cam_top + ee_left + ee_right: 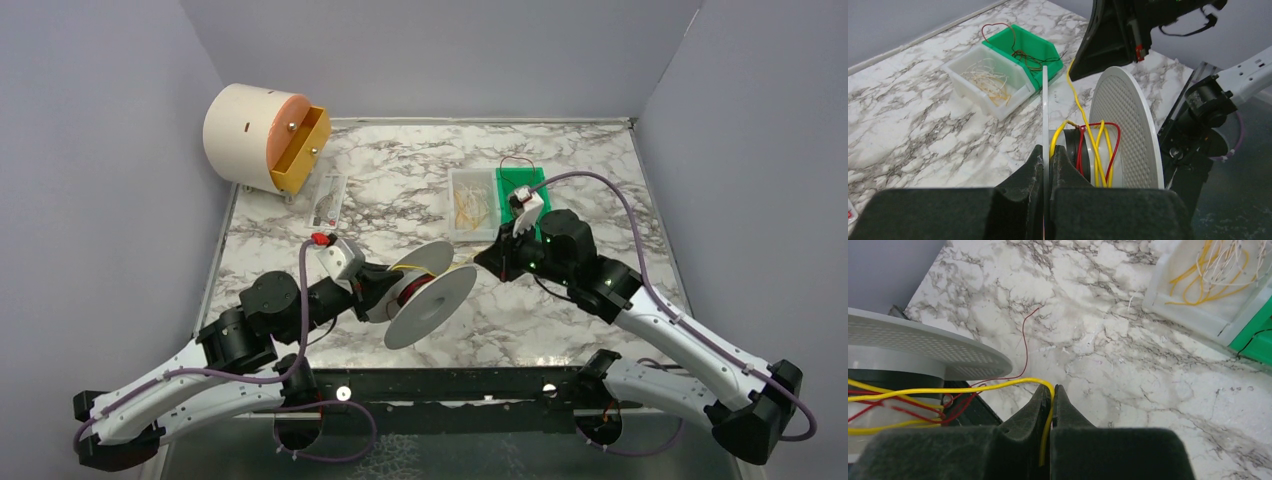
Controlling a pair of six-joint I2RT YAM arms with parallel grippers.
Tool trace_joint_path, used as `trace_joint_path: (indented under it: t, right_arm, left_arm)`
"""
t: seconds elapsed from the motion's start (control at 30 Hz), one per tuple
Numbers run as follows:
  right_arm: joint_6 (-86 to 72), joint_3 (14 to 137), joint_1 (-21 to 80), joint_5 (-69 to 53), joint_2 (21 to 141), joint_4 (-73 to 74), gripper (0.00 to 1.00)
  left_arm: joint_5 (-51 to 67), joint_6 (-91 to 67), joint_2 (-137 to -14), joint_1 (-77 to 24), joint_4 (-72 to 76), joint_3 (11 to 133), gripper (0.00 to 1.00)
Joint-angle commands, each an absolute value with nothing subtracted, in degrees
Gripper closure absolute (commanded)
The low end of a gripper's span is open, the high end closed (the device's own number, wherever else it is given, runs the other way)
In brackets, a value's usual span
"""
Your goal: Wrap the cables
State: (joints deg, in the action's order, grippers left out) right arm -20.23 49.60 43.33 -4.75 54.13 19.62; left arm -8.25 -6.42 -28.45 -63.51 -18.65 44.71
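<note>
A white spool (430,300) with two round flanges hangs tilted over the table's near middle. My left gripper (1046,150) is shut on the thin edge of the farther flange (1044,100); the perforated flange (1128,130) stands to its right. Yellow and red cables (1100,150) are looped round the hub between them. One yellow cable (983,388) runs from the hub to my right gripper (1053,390), which is shut on it just right of the spool (923,342). A thin red cable (1024,345) trails loose from the spool onto the marble.
A white bin (472,203) of yellow and pale wires and a green bin (530,180) with dark wires stand behind the right gripper (483,258). A cream drum with an open yellow drawer (262,135) sits at the back left, a small clear packet (328,200) beside it.
</note>
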Motion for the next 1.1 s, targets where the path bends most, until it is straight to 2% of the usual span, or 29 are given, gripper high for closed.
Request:
trace_joint_path:
  t: [0.0,0.4,0.77,1.07]
  right_arm:
    - [-23.3,45.9,41.6,-9.3,52.7,14.3,0.99]
    - [-25.6,37.5,41.4,-17.8,48.2,7.6,0.99]
    - [-26.8,33.2,41.4,-33.4,44.0,-1.9,0.99]
    - [-31.6,29.8,41.4,-46.4,41.7,-15.3,0.99]
  left_arm:
    - [-4.1,-9.0,-27.2,-63.9,-8.4,49.0,1.00]
    - [-8.1,-12.9,-28.8,-63.9,7.3,47.2,1.00]
    - [-10.1,-14.1,-32.9,-63.9,20.0,46.2,1.00]
    - [-8.5,-14.9,-36.0,-63.9,26.4,47.4,1.00]
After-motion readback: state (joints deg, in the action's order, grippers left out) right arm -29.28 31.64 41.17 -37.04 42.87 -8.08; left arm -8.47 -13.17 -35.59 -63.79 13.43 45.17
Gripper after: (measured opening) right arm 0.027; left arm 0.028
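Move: Just off the left fingertips is the spool they already grip by one flange, its middle some 5 cm to the right, 2 cm back and 3 cm below. From the right hand, which still pinches the yellow cable, the spool's middle lies about 12 cm left and 7 cm back, roughly level. The white tray lies about 16 cm straight ahead of the right hand, the green tray as far ahead and 11 cm to the right, both about 18 cm below. Lifting the spool about 11 cm, the left hand drifts some 3 cm right and tips its fingers upward by roughly 25 degrees, grip kept. The right hand dips a couple of centimetres, then draws the pinched yellow cable back towards the robot, about 9 cm, and a little left beside the spool, rising again as the wrist turns counter-clockwise and rolls its left side up. ##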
